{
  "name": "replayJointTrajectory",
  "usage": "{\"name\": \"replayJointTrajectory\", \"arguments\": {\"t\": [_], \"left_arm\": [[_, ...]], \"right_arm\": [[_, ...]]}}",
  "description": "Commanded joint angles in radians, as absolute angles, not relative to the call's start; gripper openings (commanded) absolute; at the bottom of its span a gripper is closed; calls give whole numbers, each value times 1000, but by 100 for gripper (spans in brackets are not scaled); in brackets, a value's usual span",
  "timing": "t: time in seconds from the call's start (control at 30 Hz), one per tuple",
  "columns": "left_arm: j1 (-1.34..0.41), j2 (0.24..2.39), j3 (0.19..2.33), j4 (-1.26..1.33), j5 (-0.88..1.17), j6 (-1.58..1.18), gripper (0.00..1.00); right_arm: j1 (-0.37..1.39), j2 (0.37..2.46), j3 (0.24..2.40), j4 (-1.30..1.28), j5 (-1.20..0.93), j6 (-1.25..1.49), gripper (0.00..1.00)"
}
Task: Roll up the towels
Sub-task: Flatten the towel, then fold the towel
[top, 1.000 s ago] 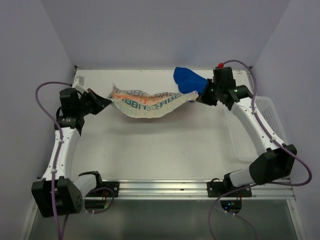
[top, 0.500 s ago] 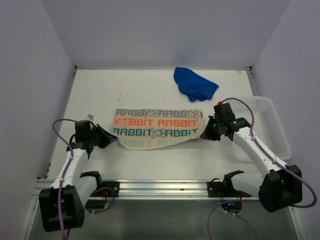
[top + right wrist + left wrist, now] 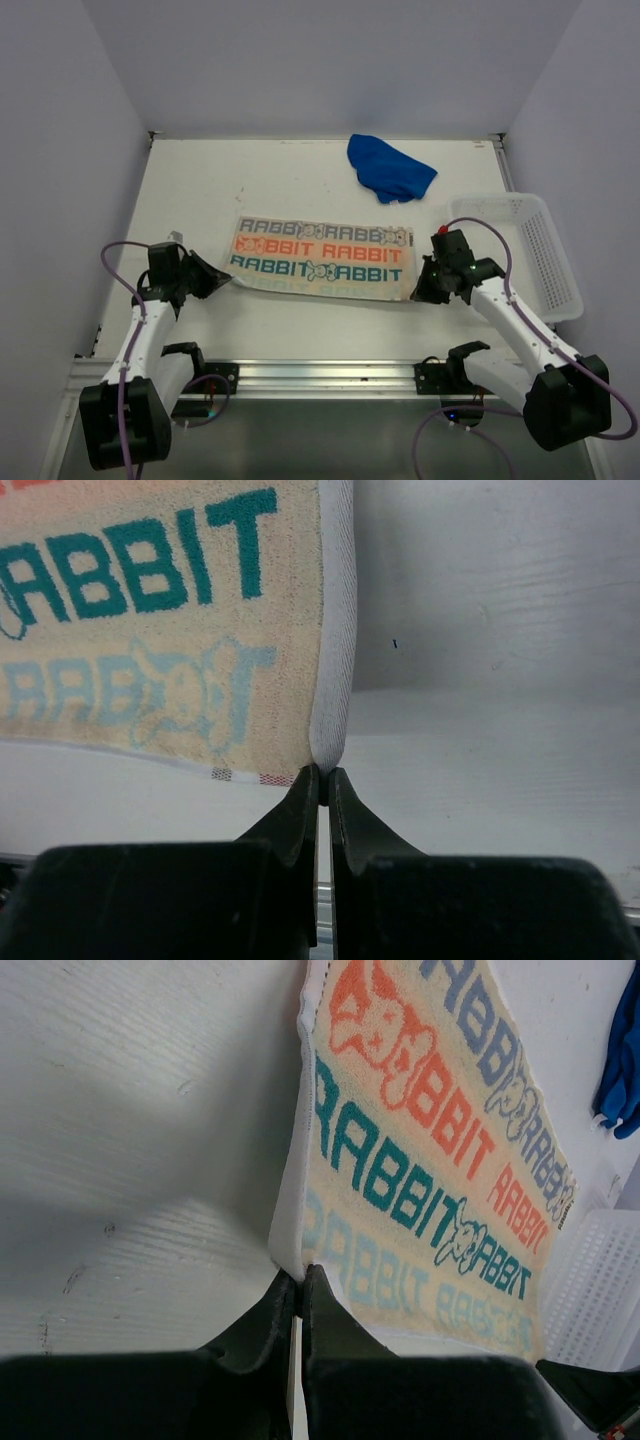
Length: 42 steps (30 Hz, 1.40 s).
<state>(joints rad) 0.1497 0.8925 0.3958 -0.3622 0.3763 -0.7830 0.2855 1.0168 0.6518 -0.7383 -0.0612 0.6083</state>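
Observation:
The patterned towel (image 3: 322,258), cream with orange, grey-blue and teal RABBIT lettering, lies spread flat across the table's middle. My left gripper (image 3: 224,280) is shut on its near left corner; in the left wrist view the left gripper (image 3: 299,1278) pinches the white hem of the patterned towel (image 3: 430,1140). My right gripper (image 3: 417,292) is shut on the near right corner, and the right wrist view shows the right gripper (image 3: 323,774) clamping the grey hem of the patterned towel (image 3: 170,630). The blue towel (image 3: 388,168) lies crumpled at the back, apart from both grippers.
A white mesh basket (image 3: 543,250) stands at the table's right edge, just behind my right arm; its corner (image 3: 600,1290) shows in the left wrist view. White walls close in the back and sides. A metal rail (image 3: 320,378) runs along the near edge.
Both grippers have drawn the patterned towel from the back of the table toward the near side and laid it flat. In the last half second it stretched wider and straighter.

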Motion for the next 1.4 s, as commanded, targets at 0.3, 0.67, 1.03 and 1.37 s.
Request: {"name": "replayJointTrajectory", "arguments": {"t": [0.3, 0.67, 1.03, 1.37], "left_arm": [[164, 874, 428, -307, 341, -851, 0], [164, 995, 514, -216, 362, -894, 0], [164, 1110, 557, -115, 376, -936, 0], [164, 1216, 609, -55, 373, -937, 0]], "right_arm": [[281, 1022, 727, -770, -12, 604, 0], [267, 1167, 865, -753, -2, 614, 0], [233, 1259, 951, -739, 15, 612, 0], [206, 1319, 983, -703, 20, 615, 0]]}}
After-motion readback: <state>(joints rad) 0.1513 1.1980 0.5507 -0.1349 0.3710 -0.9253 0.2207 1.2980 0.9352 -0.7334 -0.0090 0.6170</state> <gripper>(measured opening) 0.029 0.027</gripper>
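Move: The patterned towel hangs by its near corners between the hands. Its middle is about 6 cm ahead, 22 cm right and 4 cm below the left hand, and some 10 cm ahead, 22 cm left and 4 cm below the right. From the right hand, the blue towel lies roughly 32 cm ahead and 6 cm left, and the white basket's middle about 10 cm ahead and 25 cm right, both a few centimetres lower. Both hands, still pinching its near corners, carry the patterned towel's near edge about 7 cm forward, rising slightly. ##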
